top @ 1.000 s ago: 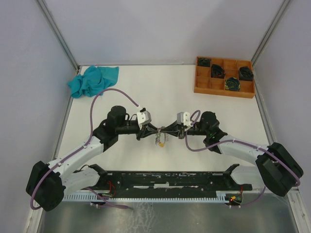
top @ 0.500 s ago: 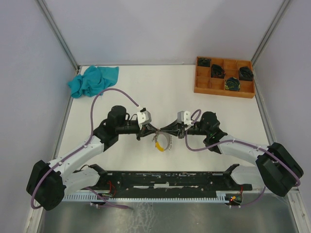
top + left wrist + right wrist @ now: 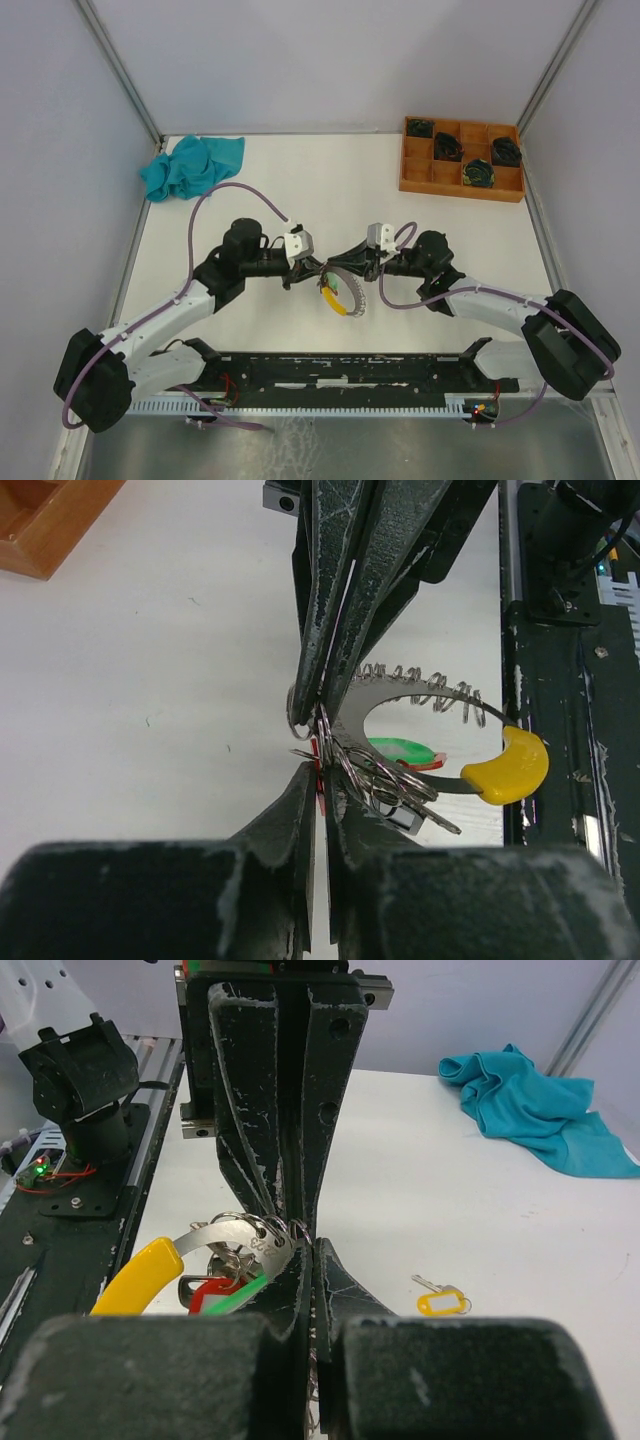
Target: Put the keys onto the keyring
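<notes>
My two grippers meet tip to tip above the middle of the table. The keyring [image 3: 353, 291] hangs between them, a silvery band [image 3: 232, 1236] with a ribbed edge [image 3: 425, 688] and a long yellow tag [image 3: 508, 766]. My right gripper [image 3: 312, 1247] is shut on the band's end. My left gripper [image 3: 321, 772] is shut on the cluster of keys [image 3: 385, 780] at the ring, with a sliver of red between its tips. A red tag [image 3: 208, 1293] and a green tag [image 3: 400, 750] dangle from the ring. The pale yellow key [image 3: 440, 1302] lies alone on the table.
An orange wooden tray [image 3: 450, 190] holding black coils stands at the back right. A teal cloth [image 3: 192, 165] lies crumpled at the back left. The black rail [image 3: 350, 365] with the arm bases runs along the near edge.
The left gripper has closed on the keys. The keyring has swung from edge-on to a flat arc, drifting slightly right, and the right gripper has shifted a little with it.
</notes>
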### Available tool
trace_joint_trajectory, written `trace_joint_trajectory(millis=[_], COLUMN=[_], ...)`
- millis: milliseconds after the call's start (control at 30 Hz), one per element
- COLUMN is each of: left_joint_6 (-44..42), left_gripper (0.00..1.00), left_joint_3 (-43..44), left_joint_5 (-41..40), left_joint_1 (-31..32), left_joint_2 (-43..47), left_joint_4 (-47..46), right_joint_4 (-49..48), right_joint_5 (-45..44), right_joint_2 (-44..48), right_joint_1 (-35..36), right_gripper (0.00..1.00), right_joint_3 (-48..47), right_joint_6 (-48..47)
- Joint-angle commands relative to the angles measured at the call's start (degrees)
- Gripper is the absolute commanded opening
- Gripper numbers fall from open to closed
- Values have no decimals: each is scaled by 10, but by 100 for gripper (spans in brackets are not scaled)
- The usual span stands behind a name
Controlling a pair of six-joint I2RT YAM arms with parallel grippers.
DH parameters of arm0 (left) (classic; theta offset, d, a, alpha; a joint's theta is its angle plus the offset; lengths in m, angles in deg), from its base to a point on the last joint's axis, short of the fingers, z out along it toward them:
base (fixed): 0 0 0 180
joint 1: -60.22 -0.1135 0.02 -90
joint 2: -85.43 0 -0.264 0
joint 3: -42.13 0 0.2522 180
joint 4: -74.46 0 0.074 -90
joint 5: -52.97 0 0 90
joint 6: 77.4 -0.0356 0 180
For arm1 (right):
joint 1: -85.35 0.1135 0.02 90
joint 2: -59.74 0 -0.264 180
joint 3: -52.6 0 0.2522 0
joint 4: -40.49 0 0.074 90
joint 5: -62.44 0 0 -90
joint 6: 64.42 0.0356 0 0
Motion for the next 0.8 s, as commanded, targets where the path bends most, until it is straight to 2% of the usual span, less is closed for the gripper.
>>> trace_joint_trajectory(millis=[0, 167, 333, 467, 767], left_joint_6=[-13, -1, -8, -10, 17], left_gripper=[16, 27, 35, 36, 33], left_joint_3=[6, -18, -53, -62, -45], left_joint_5=[-10, -105, -141, -140, -64], left_joint_1=[12, 10, 9, 9, 9], left_joint_2=[24, 84, 138, 152, 105], left_joint_4=[-6, -26, -55, -68, -99], right_joint_4=[-102, -74, -14, 0, -9], right_joint_5=[-17, -18, -19, -17, -5], right_joint_2=[-12, -6, 11, 11, 2], right_joint_1=[-2, -3, -2, -3, -3], right_gripper=[1, 1, 1, 1, 1], right_joint_3=[-8, 0, 0, -2, -4], right_joint_6=[13, -6, -31, -35, -24])
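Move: The keyring's near end sits in the left fingertips, its loop swung out some 5 cm back, 4 cm right and 3 cm below them. The green tag on it is about 3 cm back, 2 cm right and 3 cm below. The loose yellow key tag lies on the table, roughly 9 cm ahead, 6 cm left and 16 cm down. From the right hand, also gripping the keyring's end, the loop is about 5 cm back, 3 cm right and 4 cm below. The keyring is let go by the left fingers, which open to about a third of their range while the left hand pulls up some 3 cm and left nearly as far, away from the right hand, easing back right a little at the end. Its wrist rolls and swings the fingertips forward by roughly 10 degrees. The right fingers keep their shut grip on the ring, sinking about 1 cm. ##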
